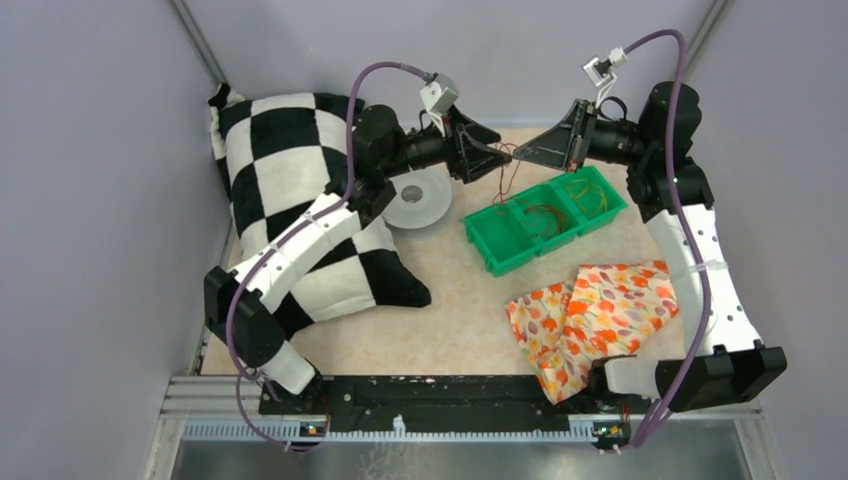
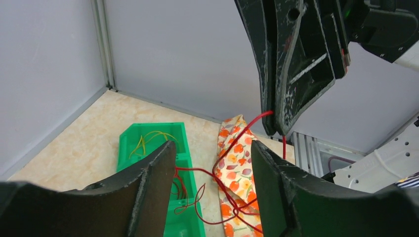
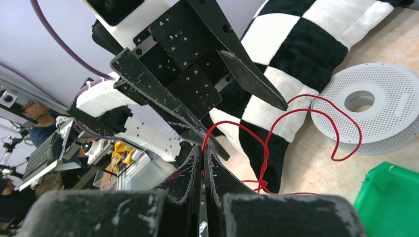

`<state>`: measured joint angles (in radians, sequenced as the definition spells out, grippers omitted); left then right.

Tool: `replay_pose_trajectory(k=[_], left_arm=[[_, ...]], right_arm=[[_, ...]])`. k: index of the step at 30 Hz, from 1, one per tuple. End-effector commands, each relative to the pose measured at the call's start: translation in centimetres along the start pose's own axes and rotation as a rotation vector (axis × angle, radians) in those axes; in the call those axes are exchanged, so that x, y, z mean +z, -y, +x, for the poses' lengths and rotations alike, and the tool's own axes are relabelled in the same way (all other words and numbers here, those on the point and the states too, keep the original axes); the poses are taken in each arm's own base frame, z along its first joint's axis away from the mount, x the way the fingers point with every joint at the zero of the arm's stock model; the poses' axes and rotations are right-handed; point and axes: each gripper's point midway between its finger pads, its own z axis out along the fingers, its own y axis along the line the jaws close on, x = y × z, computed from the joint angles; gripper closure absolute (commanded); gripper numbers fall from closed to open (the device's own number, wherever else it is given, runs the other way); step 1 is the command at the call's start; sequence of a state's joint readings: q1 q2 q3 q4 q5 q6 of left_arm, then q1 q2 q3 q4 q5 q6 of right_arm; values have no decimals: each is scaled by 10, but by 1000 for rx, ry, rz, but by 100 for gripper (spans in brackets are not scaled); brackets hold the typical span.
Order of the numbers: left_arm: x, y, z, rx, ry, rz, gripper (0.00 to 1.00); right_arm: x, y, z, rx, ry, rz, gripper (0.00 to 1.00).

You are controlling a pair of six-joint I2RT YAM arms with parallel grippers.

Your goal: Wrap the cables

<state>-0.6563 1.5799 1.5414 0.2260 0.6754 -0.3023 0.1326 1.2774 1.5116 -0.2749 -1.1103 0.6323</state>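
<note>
A thin red cable hangs in the air, separate from the loose loops in the green bin's middle compartment. My right gripper is shut on its upper end, and in the left wrist view the right gripper pinches it at the fingertips. Facing it, my left gripper is open, and the cable crosses the gap between its fingers and brushes the left one. In the top view the left gripper and right gripper nearly meet tip to tip. A yellowish cable lies curled in the bin's right compartment.
A black-and-white checkered pillow fills the left side under the left arm. A white perforated disc lies beside it. A floral cloth lies in front of the bin, near the right arm's base. Grey walls enclose the table.
</note>
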Motion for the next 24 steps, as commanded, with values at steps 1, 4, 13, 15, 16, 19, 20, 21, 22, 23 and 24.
replay_pose_trajectory(k=[1,4,13,15,16,19,20,21,22,23,24], left_arm=[[7,11,-34,85,111,36,38],[14,13,-32,88,111,36,46],[15,8,-27,124,98,-30,97],[12,8,-32,132,115,-47,100],[11,9,-35,133,121,-51,100],[9,11,-40,130,132,-53,100],[9,11,-42,127,137,-55,100],[8,13,-44,126,142,-53,100],[8,13,-46,126,145,-53,100],[8,13,-47,124,148,-55,100],[8,13,-48,121,151,-61,100]], right_arm=[[3,-22,4,-55,-18,-58,100],[8,-22,8,-46,-30,-59,100],[14,-20,16,-4,-33,-87,100],[16,-15,19,20,-28,-81,89],[17,-12,21,33,-28,-80,82],[25,-9,28,58,-37,-91,68],[28,-8,30,56,-38,-97,65],[31,-9,32,56,-43,-103,63],[34,-9,33,55,-44,-106,61],[37,-9,34,54,-44,-113,60],[40,-10,36,55,-43,-121,58]])
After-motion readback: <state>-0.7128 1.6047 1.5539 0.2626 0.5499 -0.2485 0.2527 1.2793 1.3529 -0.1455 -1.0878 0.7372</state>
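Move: The red cable, pinched in the right gripper, crosses in front of the left gripper's open jaws: the strand to grip lies about 2 cm right, 1 cm back and 1 cm below the left hand point. From the right hand point, the left jaws are about 2 cm left and 1 cm ahead, roughly level. From the left hand, the green box sits some 40 cm below, about 10 cm ahead and 12 cm right; the white spool, equally low, about 15 cm ahead and 15 cm left. Shift the left gripper about 2 cm right onto the red cable and shut its fingers on the strand, while the right gripper, still pinching it, feeds it some 2 cm left and slightly back. Once the left has closed, open the right fingers part way to let go, then sink about 4 cm and reach a little farther left, beneath the left fingertips, tipping down slightly. ##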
